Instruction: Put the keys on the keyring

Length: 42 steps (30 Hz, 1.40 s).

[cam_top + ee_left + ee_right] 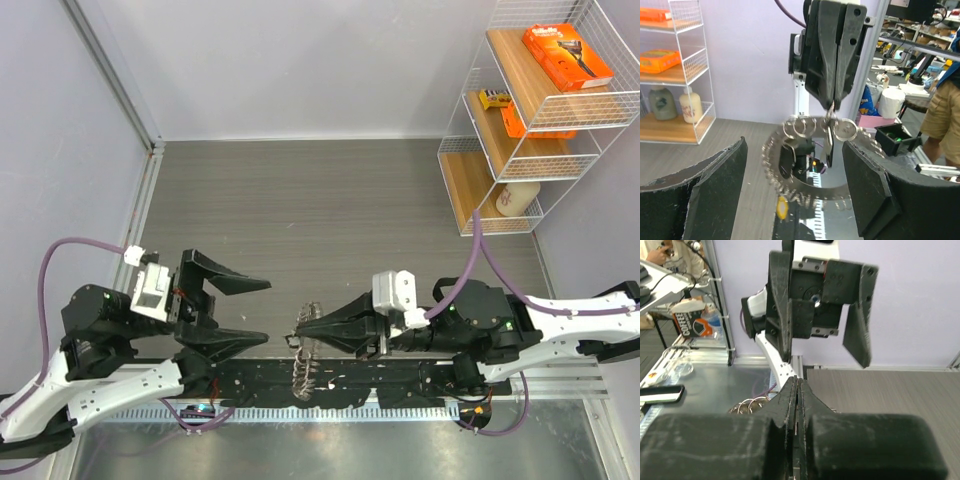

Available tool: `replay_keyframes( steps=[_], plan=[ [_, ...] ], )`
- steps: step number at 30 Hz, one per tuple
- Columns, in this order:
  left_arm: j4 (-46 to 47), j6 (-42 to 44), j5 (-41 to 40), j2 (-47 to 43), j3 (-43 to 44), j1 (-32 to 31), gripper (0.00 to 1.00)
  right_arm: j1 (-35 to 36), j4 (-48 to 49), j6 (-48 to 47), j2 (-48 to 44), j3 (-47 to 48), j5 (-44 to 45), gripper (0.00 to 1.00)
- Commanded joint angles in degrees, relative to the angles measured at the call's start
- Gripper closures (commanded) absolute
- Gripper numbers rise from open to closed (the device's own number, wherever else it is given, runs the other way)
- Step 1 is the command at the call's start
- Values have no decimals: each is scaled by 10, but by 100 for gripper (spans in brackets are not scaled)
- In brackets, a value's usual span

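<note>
My right gripper (300, 325) is shut on the keyring (305, 362), which hangs below its tips over the table's near edge. In the left wrist view the right gripper's fingertips (832, 102) point down and pinch the ring's top. Small metal links run round in a blurred arc, with small ring loops (801, 125) above and a yellow oval on the black rail behind. My left gripper (235, 310) stands open just left of the keyring, which hangs beyond its jaws, not held by them. In the right wrist view my shut gripper (799, 389) hides most of the ring; only its loops (747, 405) show.
A white wire shelf (530, 110) at the back right holds orange boxes (567, 55) and a pale bottle (512, 198). A black rail (380, 385) runs along the near edge under the keyring. A metal post (110, 75) borders the left side.
</note>
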Motion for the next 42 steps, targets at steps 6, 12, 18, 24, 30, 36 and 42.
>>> replay_keyframes(
  steps=[6, 12, 18, 24, 30, 36, 42],
  plan=[
    [96, 90, 147, 60, 43, -1, 15, 3, -41, 38, 10, 50, -61, 95],
    [115, 87, 271, 99, 57, -1, 13, 4, -57, 52, 12, 64, -80, 95],
    [134, 87, 306, 125, 60, 0, 12, 3, -72, 57, 23, 86, -127, 95],
    [159, 68, 323, 147, 58, 0, 12, 4, -80, 52, 39, 106, -135, 95],
    [194, 47, 340, 158, 44, -1, 13, 5, -85, 46, 47, 115, -133, 94],
    [226, 12, 362, 165, 27, -1, 16, 4, -86, 38, 46, 118, -124, 94],
    [253, -21, 377, 176, 6, -1, 18, 5, -88, 31, 48, 126, -124, 95]
  ],
)
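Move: The keyring is pinched in the right fingertips, about 1 cm to the left of that hand's point and 1 cm below it. From the open left hand it lies some 5 cm to the right, about 3 cm back and roughly level. The metal chain loop hangs about 3 cm below the left hand, 6 cm to its right and 3 cm back. A loose-hanging key is about 5 cm right of the left hand, 3 cm back and 2 cm below. Back and to the right the left hand swings, some 7 cm in all, arching up briefly and sinking again as it turns about 30 degrees clockwise and rolls, fingers staying wide open to come around the keyring. The right hand keeps its pinch on the keyring and draws it back about 4 cm, dipping and partly rising again, its tips turning back and slightly down. ##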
